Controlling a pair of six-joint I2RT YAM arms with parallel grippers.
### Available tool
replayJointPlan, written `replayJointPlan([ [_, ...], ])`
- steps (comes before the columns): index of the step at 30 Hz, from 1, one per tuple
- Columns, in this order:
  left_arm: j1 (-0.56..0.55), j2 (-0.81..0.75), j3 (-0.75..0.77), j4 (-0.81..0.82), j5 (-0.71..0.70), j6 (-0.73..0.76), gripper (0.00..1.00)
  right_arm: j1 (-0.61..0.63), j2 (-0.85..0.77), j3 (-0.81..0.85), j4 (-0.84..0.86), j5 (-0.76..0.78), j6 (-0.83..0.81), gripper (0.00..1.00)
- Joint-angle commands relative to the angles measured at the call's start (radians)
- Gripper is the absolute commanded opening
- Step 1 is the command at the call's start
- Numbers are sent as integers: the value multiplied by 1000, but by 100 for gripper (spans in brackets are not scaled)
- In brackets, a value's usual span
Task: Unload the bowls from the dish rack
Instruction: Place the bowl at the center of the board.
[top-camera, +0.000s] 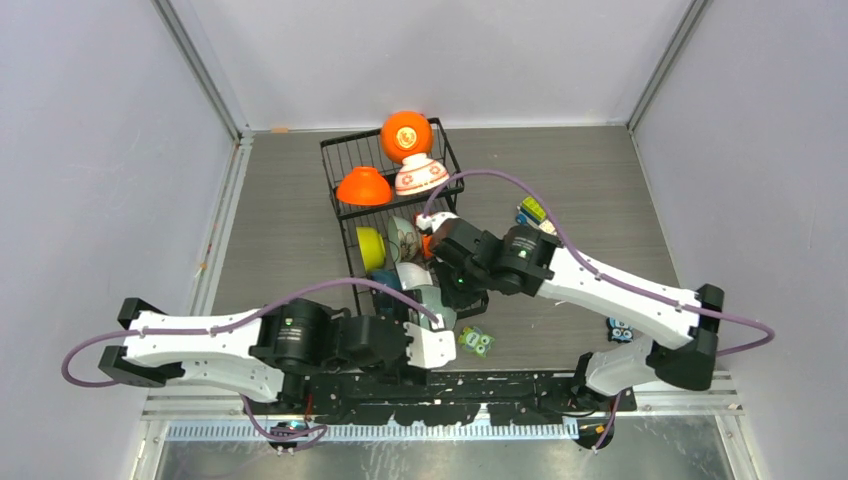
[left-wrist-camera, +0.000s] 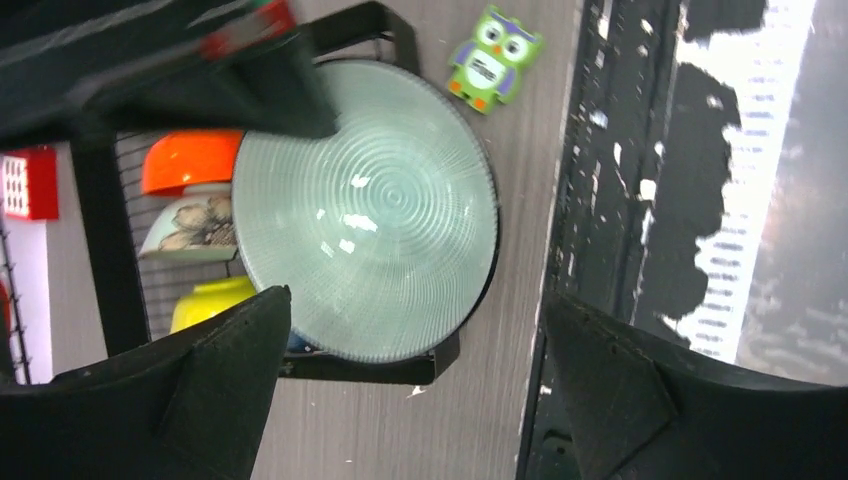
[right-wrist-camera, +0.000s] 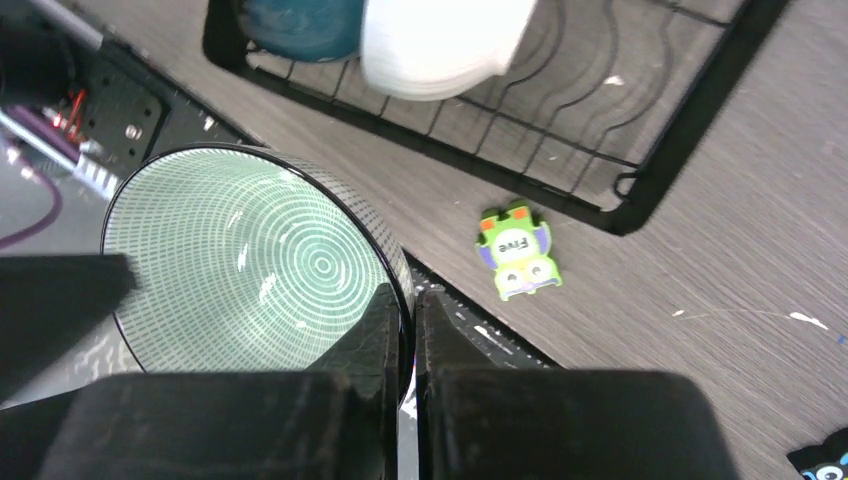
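Note:
My right gripper (right-wrist-camera: 411, 335) is shut on the rim of a pale mint bowl (right-wrist-camera: 250, 260) with a dark outside, holding it just past the near end of the black dish rack (top-camera: 340, 150). In the left wrist view the same mint bowl (left-wrist-camera: 370, 210) faces the camera. My left gripper (left-wrist-camera: 415, 300) is open, its fingers wide apart near the bowl and not touching it. Still in the rack are an orange bowl (top-camera: 406, 135), a second orange bowl (top-camera: 364, 187), a floral bowl (top-camera: 420, 175), a lime bowl (top-camera: 371, 248), a teal bowl (right-wrist-camera: 300, 25) and a white bowl (right-wrist-camera: 440, 45).
A green owl block (top-camera: 476, 341) lies on the table beside the rack's near corner. A red gridded block (left-wrist-camera: 28, 183) sits at the rack's side. More toy blocks (top-camera: 532, 212) lie to the right. The black base rail (top-camera: 480, 385) runs along the near edge.

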Motion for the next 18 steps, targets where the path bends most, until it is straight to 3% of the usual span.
replayJointPlan([
  [1, -1, -89, 51, 95, -207, -151, 100, 4, -169, -54, 87, 231, 90, 1],
  [6, 1, -169, 21, 209, -293, -374, 100, 4, -313, -207, 179, 416, 176, 1],
  [10, 35, -176, -28, 276, -368, -700, 100, 4, -374, -275, 198, 498, 232, 1],
  [12, 59, -144, -10, 222, -424, -895, 100, 3, -380, -288, 203, 512, 247, 1],
  [15, 139, -92, 14, 169, -374, -1128, 100, 3, -376, -297, 221, 518, 273, 1],
  [18, 196, -33, 43, 183, -316, -1225, 100, 4, -361, -301, 238, 507, 303, 1],
])
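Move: My right hand holds the green bowl by its rim, the bowl's middle about 5 cm left of it and 3 cm back. The bare table beyond the rack's right side lies some 17 cm right, 12 cm ahead and 20 cm down; the owl toy is 6 cm right, level with me, equally far below. From my empty left hand the white bowl stands roughly 19 cm straight ahead and 16 cm lower, the green bowl 4 cm ahead, 3 cm right, 2 cm lower. Keeping the green bowl's rim pinched, I carry it with my right hand about 8 cm to the right and 4 cm forward, towards the bare table beside the rack, turning some 25 degrees clockwise and slowing at the end. My left hand, already open, rises about 7 cm, then eases forward some 6 cm as it swings round counter-clockwise to face the rack's bowls. ##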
